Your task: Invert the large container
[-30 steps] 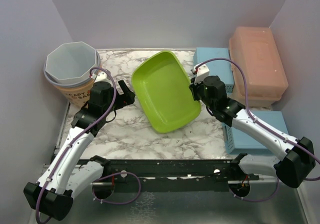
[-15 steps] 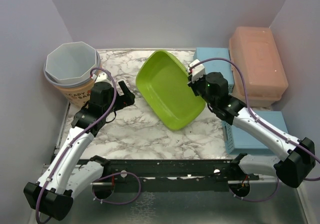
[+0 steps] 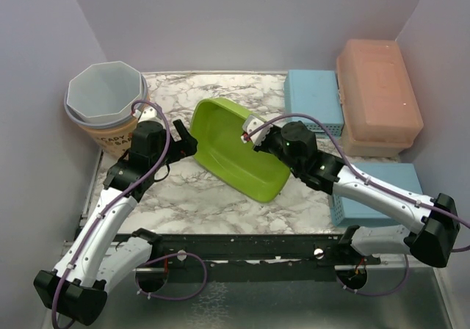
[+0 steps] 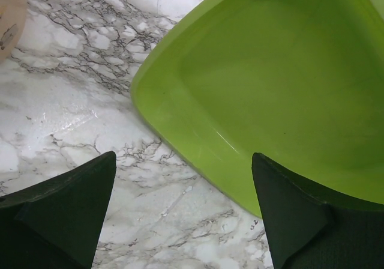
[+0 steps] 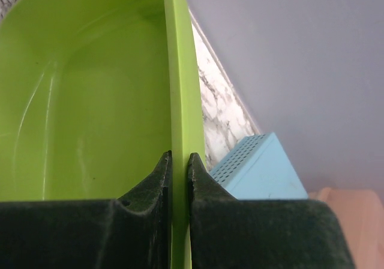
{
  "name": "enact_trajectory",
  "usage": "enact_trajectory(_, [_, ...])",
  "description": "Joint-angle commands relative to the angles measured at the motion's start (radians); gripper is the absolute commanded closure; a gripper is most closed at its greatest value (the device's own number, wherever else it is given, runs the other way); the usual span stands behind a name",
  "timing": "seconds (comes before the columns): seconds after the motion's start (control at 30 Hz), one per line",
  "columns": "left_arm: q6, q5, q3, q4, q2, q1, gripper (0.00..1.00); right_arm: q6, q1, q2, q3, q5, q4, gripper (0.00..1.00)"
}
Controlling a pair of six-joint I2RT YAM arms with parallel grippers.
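Observation:
The large container (image 3: 224, 149) is a lime green rectangular tub. It stands steeply tilted on its left edge in the middle of the marble table, its hollow facing left and up. My right gripper (image 3: 253, 134) is shut on its raised rim; in the right wrist view the rim (image 5: 179, 89) runs straight between the two pads (image 5: 161, 179). My left gripper (image 3: 187, 139) is open just left of the tub's lower rim (image 4: 180, 137), and only marble lies between its fingers (image 4: 72, 203).
A beige octagonal bucket (image 3: 106, 98) with a grey liner stands at the back left. At the back right are a blue perforated box (image 3: 316, 98) and a salmon lidded box (image 3: 378, 94). Another blue box (image 3: 374, 197) lies at the right.
My right gripper has swung up and to the left with the rim, tipping the tub from a shallow lean to a steeper one. The left arm has barely moved.

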Motion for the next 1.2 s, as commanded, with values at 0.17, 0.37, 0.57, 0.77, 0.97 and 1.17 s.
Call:
enact_trajectory(0.17, [0.002,-0.09,0.051,-0.03,-0.037,0.003,0.04,-0.309,0.098,0.036,-0.092,0.253,0.368,0.99])
enact_trajectory(0.37, [-0.019,-0.11,0.029,-0.052,-0.037,0.003,0.04,-0.482,0.097,0.07,-0.085,0.262,0.49,0.99])
enact_trajectory(0.57, [-0.01,-0.137,0.04,-0.056,-0.048,0.003,0.03,-0.565,0.125,0.072,-0.08,0.246,0.469,0.99])
enact_trajectory(0.77, [-0.043,-0.196,0.047,-0.103,-0.02,0.004,0.03,-0.612,0.216,0.072,-0.145,0.225,0.433,0.99])
enact_trajectory(0.97, [-0.074,-0.295,0.115,-0.182,0.0,0.003,0.01,-0.634,0.298,0.101,-0.225,0.304,0.531,0.99])
enact_trajectory(1.17, [-0.085,-0.334,0.199,-0.204,-0.033,0.004,0.01,-0.635,0.354,0.085,-0.266,0.312,0.517,0.99])
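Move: The right hand already grips the green large container by its raised rim. The container's middle lies about 6 cm left, 4 cm ahead and 13 cm below that hand. From that hand, the far blue basket is some 19 cm ahead and 15 cm right, the pink box about 19 ahead and 33 right, both low. From the open left hand the container's middle is roughly 18 cm right, 8 ahead and 9 below; the patterned bucket is about 19 left and 13 ahead. Rolling and tipping its fingers upward by some 35 degrees, the right hand first rises a little, then swings back and left, ending about 5 cm each way from its start, with the container's rim still pinched, to tip it over. The left hand, still open and empty, shifts about 5 cm left, away from the container and towards the bucket, dips, lifts again and turns slightly counter-clockwise. ##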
